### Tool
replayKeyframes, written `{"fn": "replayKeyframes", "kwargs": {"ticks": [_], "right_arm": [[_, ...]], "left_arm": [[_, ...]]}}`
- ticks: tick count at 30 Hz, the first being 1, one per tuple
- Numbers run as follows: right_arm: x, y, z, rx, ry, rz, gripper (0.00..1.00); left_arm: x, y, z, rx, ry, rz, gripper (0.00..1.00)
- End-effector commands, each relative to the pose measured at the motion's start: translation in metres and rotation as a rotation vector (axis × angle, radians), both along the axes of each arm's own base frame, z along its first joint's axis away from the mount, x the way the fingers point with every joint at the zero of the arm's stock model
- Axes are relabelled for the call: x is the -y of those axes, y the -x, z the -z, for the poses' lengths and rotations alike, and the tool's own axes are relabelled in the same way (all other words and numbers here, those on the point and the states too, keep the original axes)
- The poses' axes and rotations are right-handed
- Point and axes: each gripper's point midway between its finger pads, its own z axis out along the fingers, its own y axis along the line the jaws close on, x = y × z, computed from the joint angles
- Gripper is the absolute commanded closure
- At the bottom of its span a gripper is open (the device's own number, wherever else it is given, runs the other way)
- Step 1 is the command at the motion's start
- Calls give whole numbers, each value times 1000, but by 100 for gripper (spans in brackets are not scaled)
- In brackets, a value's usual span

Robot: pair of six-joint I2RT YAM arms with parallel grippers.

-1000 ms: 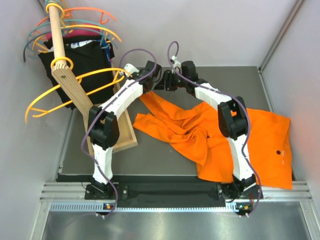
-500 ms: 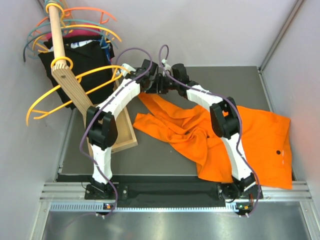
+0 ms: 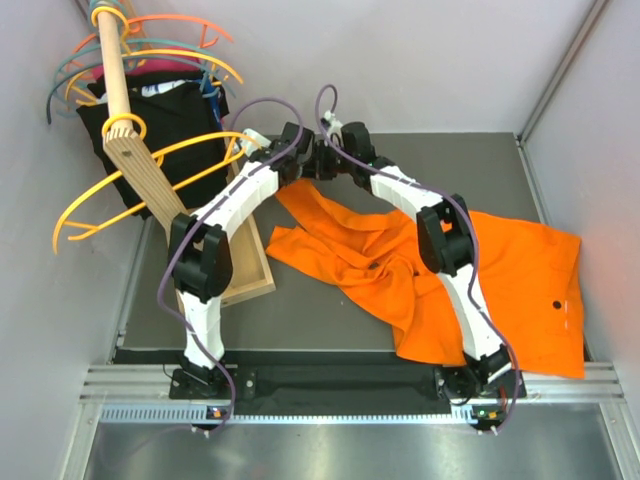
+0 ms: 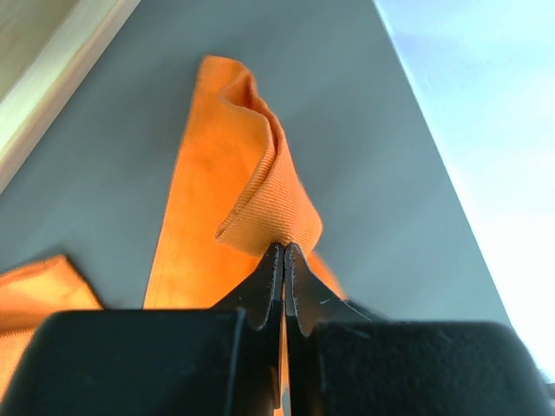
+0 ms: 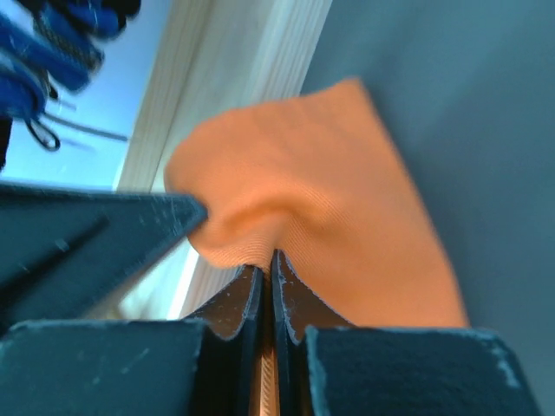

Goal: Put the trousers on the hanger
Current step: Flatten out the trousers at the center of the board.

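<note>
The bright orange trousers (image 3: pixel 520 280) lie spread over the grey table from centre to right, with one leg end reaching back toward the far left. My left gripper (image 3: pixel 293 172) and right gripper (image 3: pixel 318 168) meet at that leg end. In the left wrist view the gripper (image 4: pixel 284 247) is shut on a raised fold of the trousers (image 4: pixel 225 156). The right gripper (image 5: pixel 266 258) is shut on the same bunched cloth (image 5: pixel 338 182), close beside the left finger (image 5: pixel 87 234). The amber-yellow hanger (image 3: pixel 190 142) hangs by its ring on the wooden stand, left of both grippers.
A tilted wooden stand (image 3: pixel 118 75) at the far left carries coral and teal hangers (image 3: pixel 180 20) and black garments (image 3: pixel 170 115). Its wooden base frame (image 3: pixel 250 270) lies on the table beside the left arm. Walls close in on three sides.
The right gripper has moved left up to the left gripper and closed on the trouser leg end. The left arm shifted slightly left, still holding the cloth.
</note>
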Motion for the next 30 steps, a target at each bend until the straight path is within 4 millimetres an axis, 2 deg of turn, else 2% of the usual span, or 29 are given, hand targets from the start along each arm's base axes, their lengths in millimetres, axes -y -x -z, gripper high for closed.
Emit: {"fn": "replayKeyframes", "kwargs": {"ticks": [1, 2, 3, 4, 5, 6, 7, 10, 11, 12, 13, 14, 19, 21, 22, 23, 24, 25, 26, 27, 28, 29, 30], "right_arm": [[-3, -34, -41, 129, -57, 60, 100], [-2, -40, -47, 146, -64, 71, 100], [-3, -46, -41, 149, -64, 77, 100], [-5, -55, -62, 199, -91, 84, 100], [0, -66, -65, 213, -94, 118, 100], [1, -75, -54, 205, -95, 135, 99], [3, -84, -66, 233, -123, 150, 98], [18, -112, -57, 243, -190, 212, 90], [19, -117, -57, 254, -211, 224, 90], [19, -124, -47, 252, -228, 241, 91], [20, -129, -56, 281, -249, 255, 90], [20, -135, -46, 283, -250, 277, 87], [28, -153, -56, 333, -316, 386, 86], [36, -164, -60, 365, -325, 461, 91], [37, -167, -63, 378, -333, 484, 89], [45, -176, -60, 383, -332, 541, 82], [50, -179, -64, 393, -339, 567, 56], [57, -184, -66, 397, -340, 597, 45], [68, -190, -76, 412, -344, 649, 34], [73, -192, -76, 413, -341, 668, 16], [86, -197, -84, 426, -344, 691, 7], [95, -202, -83, 414, -322, 721, 4], [108, -204, -97, 425, -323, 737, 0]], "left_arm": [[-9, -13, -46, 165, -11, 10, 100], [-12, -13, -43, 173, -26, 13, 100], [-12, -19, -51, 223, -22, 9, 100], [-14, -21, -53, 232, -47, 12, 100], [-15, -24, -49, 234, -61, 11, 100], [-14, -30, -54, 264, -60, 13, 100], [-16, -33, -53, 266, -83, 9, 100], [-20, -42, -47, 289, -121, -21, 100], [-22, -45, -37, 280, -138, -34, 100], [-23, -47, -32, 280, -146, -45, 100], [-25, -50, -29, 285, -152, -57, 100], [-30, -52, -19, 277, -177, -84, 100], [-47, -63, -4, 279, -282, -170, 100], [-56, -71, -7, 296, -312, -202, 100], [-61, -77, -4, 285, -352, -202, 100], [-66, -80, -7, 305, -370, -229, 100], [-68, -82, -8, 301, -400, -223, 100], [-74, -86, -8, 312, -411, -239, 100], [-77, -88, -1, 303, -431, -247, 100], [-82, -91, -3, 322, -443, -275, 100], [-87, -94, 7, 298, -477, -273, 100], [-90, -98, 9, 300, -489, -278, 100], [-92, -102, 12, 299, -502, -277, 100]]}}
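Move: Ahead of the left hand, which already pinches the orange trousers' leg end, the far-left patch of board where the cloth is taken lies about 12 cm out, 5 cm left and 12 cm lower. The tray's near rim runs about level and 9 cm left, the loose leg end 13 cm back. From the right hand, also pinching the cloth, that patch is roughly 12 cm ahead, 10 cm left and 10 cm below, the left fingertips 5 cm left. Swinging the pinched leg end forward towards the board's far edge, both hands rise some 3 cm and then dip below their starting height. The left goes about 10 cm forward, veers left late on, and keeps its pinch as its fingers tip up and its left side rolls up; the right goes about 16 cm, turns some 30 degrees clockwise, then opens wide and lets go, easing rightward. ##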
